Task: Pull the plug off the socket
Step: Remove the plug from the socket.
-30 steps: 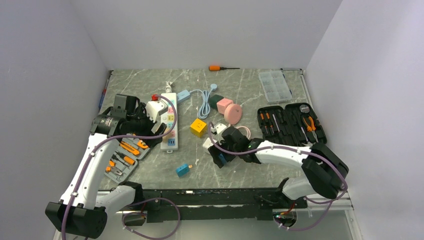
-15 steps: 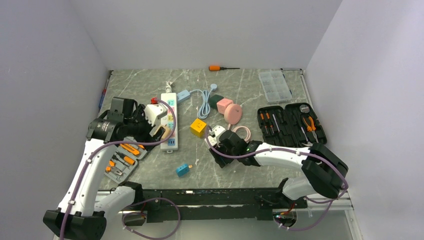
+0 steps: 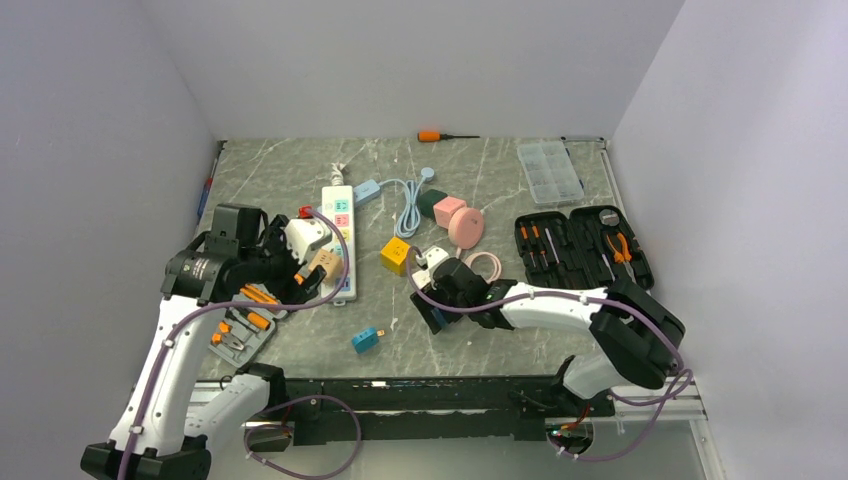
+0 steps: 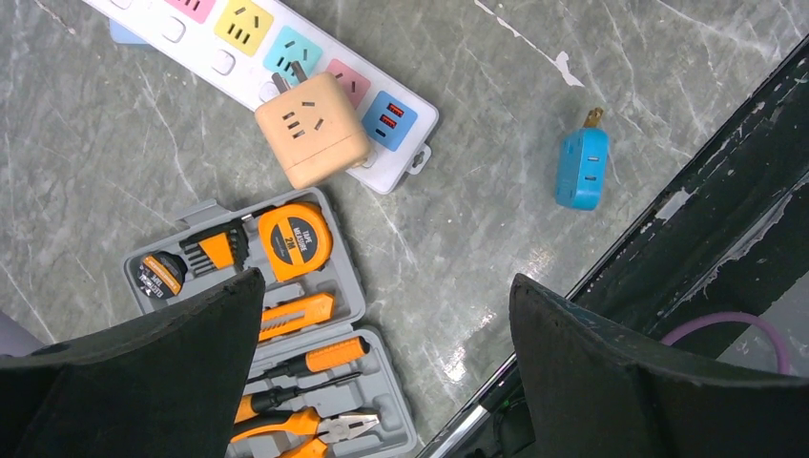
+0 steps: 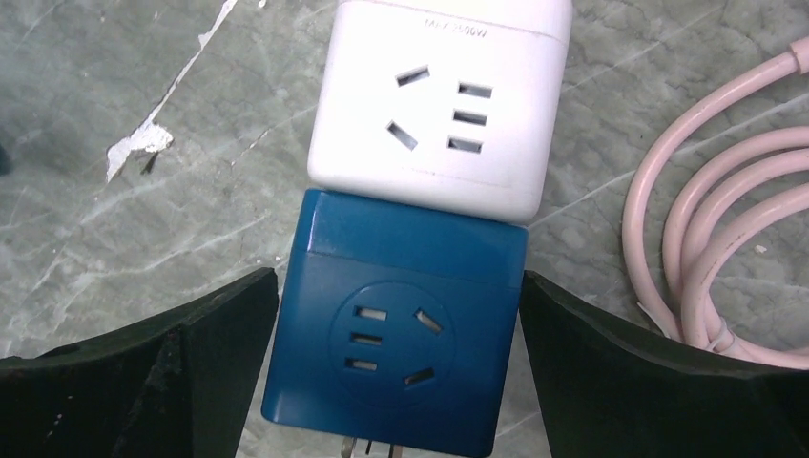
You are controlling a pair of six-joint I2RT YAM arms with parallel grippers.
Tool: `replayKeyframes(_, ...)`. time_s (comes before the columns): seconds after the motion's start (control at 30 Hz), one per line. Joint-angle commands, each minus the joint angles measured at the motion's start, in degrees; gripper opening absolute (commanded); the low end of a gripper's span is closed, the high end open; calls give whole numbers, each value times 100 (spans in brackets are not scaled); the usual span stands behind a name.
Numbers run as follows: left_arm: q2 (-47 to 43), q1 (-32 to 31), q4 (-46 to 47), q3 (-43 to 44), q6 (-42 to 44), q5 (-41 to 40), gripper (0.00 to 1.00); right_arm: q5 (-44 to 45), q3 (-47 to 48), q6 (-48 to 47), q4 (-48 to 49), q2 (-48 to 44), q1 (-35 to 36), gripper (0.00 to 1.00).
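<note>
The socket [image 3: 340,208] [image 4: 238,24] is a long white strip with pastel outlets, left of centre on the table. A peach cube plug [image 3: 322,263] [image 4: 312,129] lies tilted on its near end with its prongs bare, not seated in an outlet. My left gripper [image 3: 303,272] [image 4: 383,277] hangs open and empty above the table, between the plug and the grey tool case. My right gripper [image 3: 438,308] [image 5: 393,277] is open, its fingers close on either side of a dark blue cube adapter [image 5: 401,324]. A white adapter [image 5: 444,105] butts against that cube.
A grey tool case [image 3: 245,315] [image 4: 277,343] lies left of the strip. A small light-blue plug [image 3: 367,339] [image 4: 582,169] sits near the front edge. A yellow cube [image 3: 397,253], pink items [image 3: 460,222], a pink cord [image 5: 706,239], a black tool case [image 3: 582,248] and a clear box [image 3: 549,170] lie around.
My left gripper has shifted only slightly, still near the peach plug lying on the strip. My right gripper has stayed over the blue cube.
</note>
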Motion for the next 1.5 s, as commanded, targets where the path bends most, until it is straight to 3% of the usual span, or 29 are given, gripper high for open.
replayKeyframes(0.0, -81, 26, -16, -17, 126, 118, 100, 185, 330, 125, 208, 161, 16, 94)
replayKeyframes(0.1, -126, 26, 39, -73, 142, 84, 99, 190, 365, 198, 199, 266, 18, 84)
replayKeyframes(0.33, -488, 26, 344, -319, 454, 172, 99, 261, 401, 323, 144, 284, 17, 16)
replayKeyframes(0.43, -1009, 26, 787, -633, 790, 400, 99, 150, 461, 307, 77, -13, 16, 0)
replayKeyframes(0.6, -2109, 26, 1310, -1316, 2036, 1330, 99, -785, 772, 133, -82, -683, 9, 0)
replayKeyframes(0.8, -3618, 25, 1913, -2322, 4162, 2227, 99, -2330, 1602, 25, -524, -935, 21, 0)
replayKeyframes(1.03, -3987, 26, 1828, -2632, 6091, 2652, 99, -3013, 2460, 137, -755, -722, 235, 0)
replayKeyframes(1.17, -3974, 26, 2270, -2673, 6121, 2852, 99, -2879, 2965, 109, -921, -413, 514, 0)
replayKeyframes(1.47, -3749, 26, 1482, -2474, 6700, 3140, 99, -2527, 3326, 245, -546, -33, 985, 0)
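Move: The blue plug sits between my open right fingertips, about 1 cm farther ahead and 1 cm down. The white plug it is plugged into lies 6 cm ahead of that hand and 3 cm left; the yellow plug is roughly 11 cm ahead, 8 cm left. From my left hand, the white plug is about 23 cm right, 7 cm ahead and 20 cm down; the peach plug lies 8 cm ahead, 2 cm right, 16 cm down. My right hand eases a centimetre farther on, pinches the blue plug, then lifts the joined pair nearly 20 cm while swinging them about 14 cm left and some back, tilting until its fingers point left, half down. My left hand, still wide open, draws back and right and rises slightly, its fingers swinging from steeply down to almost level, rightward towards the white plug. ##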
